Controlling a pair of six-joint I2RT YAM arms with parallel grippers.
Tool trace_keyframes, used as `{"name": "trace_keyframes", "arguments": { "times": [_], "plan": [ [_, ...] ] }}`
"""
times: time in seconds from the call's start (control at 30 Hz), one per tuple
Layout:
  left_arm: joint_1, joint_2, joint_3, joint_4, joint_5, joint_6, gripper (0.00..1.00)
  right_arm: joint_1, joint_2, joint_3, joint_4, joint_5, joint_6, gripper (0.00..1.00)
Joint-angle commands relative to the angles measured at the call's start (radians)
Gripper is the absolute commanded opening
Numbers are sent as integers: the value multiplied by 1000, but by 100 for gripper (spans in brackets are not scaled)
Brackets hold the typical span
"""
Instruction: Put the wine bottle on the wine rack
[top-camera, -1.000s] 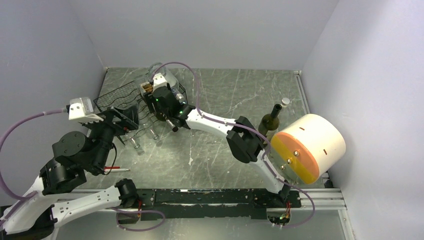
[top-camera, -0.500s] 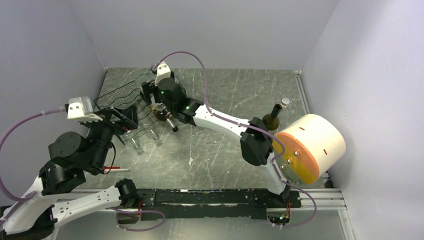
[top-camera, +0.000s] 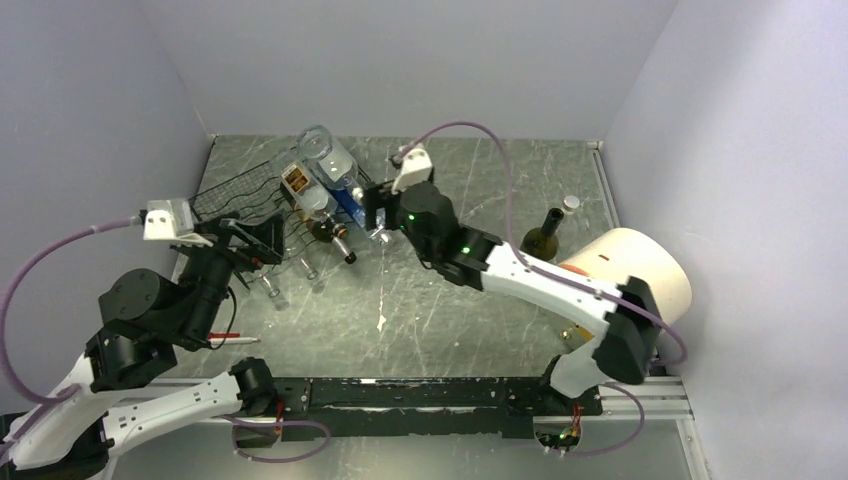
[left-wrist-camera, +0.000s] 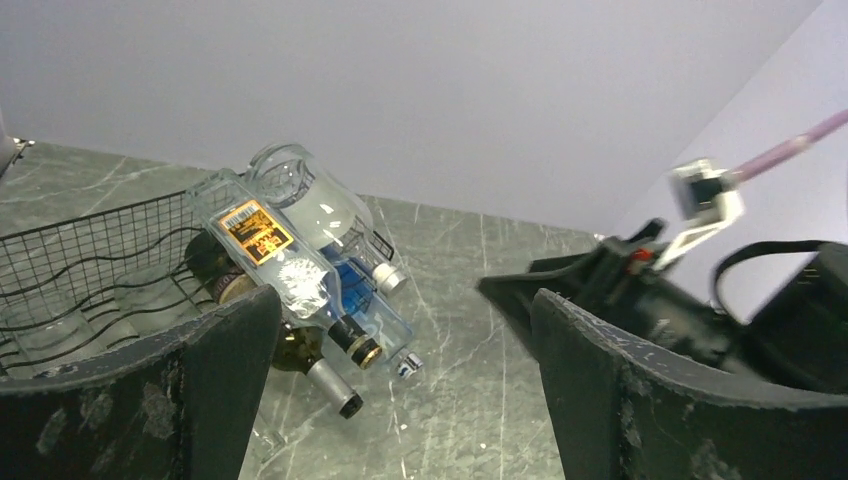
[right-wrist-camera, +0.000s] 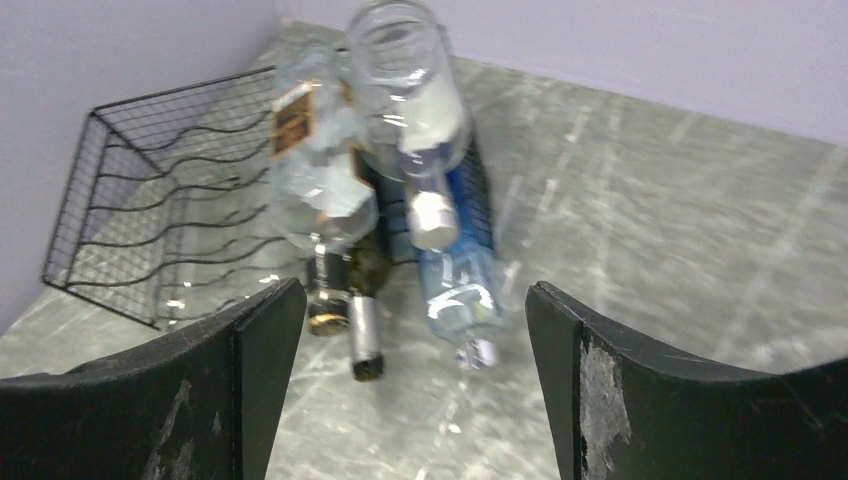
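Observation:
The black wire wine rack (top-camera: 228, 203) (left-wrist-camera: 90, 250) (right-wrist-camera: 150, 230) lies at the back left. Several bottles rest across its right end: a clear one with an orange label (top-camera: 300, 185) (left-wrist-camera: 265, 250) (right-wrist-camera: 310, 170), a wide clear one (top-camera: 325, 155) (right-wrist-camera: 410, 90), a blue one (top-camera: 350, 205) (left-wrist-camera: 370, 300) and a dark wine bottle with a grey neck (top-camera: 335, 237) (right-wrist-camera: 362, 320). My right gripper (top-camera: 373, 208) (right-wrist-camera: 412, 290) hangs open and empty just right of them. In front of the rack my left gripper (top-camera: 258, 243) (left-wrist-camera: 405, 300) is also open and empty.
Another dark green bottle (top-camera: 545, 238) stands upright at the right, beside a big cream and orange cylinder (top-camera: 625, 290). A white-capped item (top-camera: 571, 203) stands behind it. A red-handled tool (top-camera: 230, 337) and clear glass pieces (top-camera: 270, 285) lie near the left arm.
The right gripper opened and drew back to the right from the rack, leaving the clear bottles lying there. The left arm has barely moved.

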Motion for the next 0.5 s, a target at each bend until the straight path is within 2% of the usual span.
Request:
{"name": "trace_keyframes", "arguments": {
  "times": [0.0,0.2,0.33,0.47],
  "plan": [
    [0,22,-50,62,53,-36,98,0,-168,-66,-153,236,34,85],
    [0,42,-147,228,131,3,98,-25,-344,-79,-344,455,32,85],
    [0,86,-152,234,131,-14,98,-96,-411,-54,-471,586,36,85],
    [-1,131,-139,217,132,-27,98,-216,-467,-76,-507,601,40,85]
  ]
}}
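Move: The wine bottle stands upright about 31 cm to the right of the right hand, some 3 cm nearer the base and 15 cm lower. A clear bottle is 7 cm farther right of it and 8 cm beyond it; the white drum lies 17 cm right of it and 9 cm back. The blue bottle, already racked, is 8 cm ahead and 7 cm left of the hand. From the left hand, the wine bottle lies about 44 cm right, 9 cm ahead, 27 cm lower. Rightward and fast, the empty right hand sweeps about 22 cm away from the loaded rack, across the bare table towards the wine bottle, rising some 6 cm as it turns roughly 35 degrees clockwise; its fingers stay open. The left hand, also open and empty, eases about 6 cm right and 4 cm down in front of the rack, touching nothing. ##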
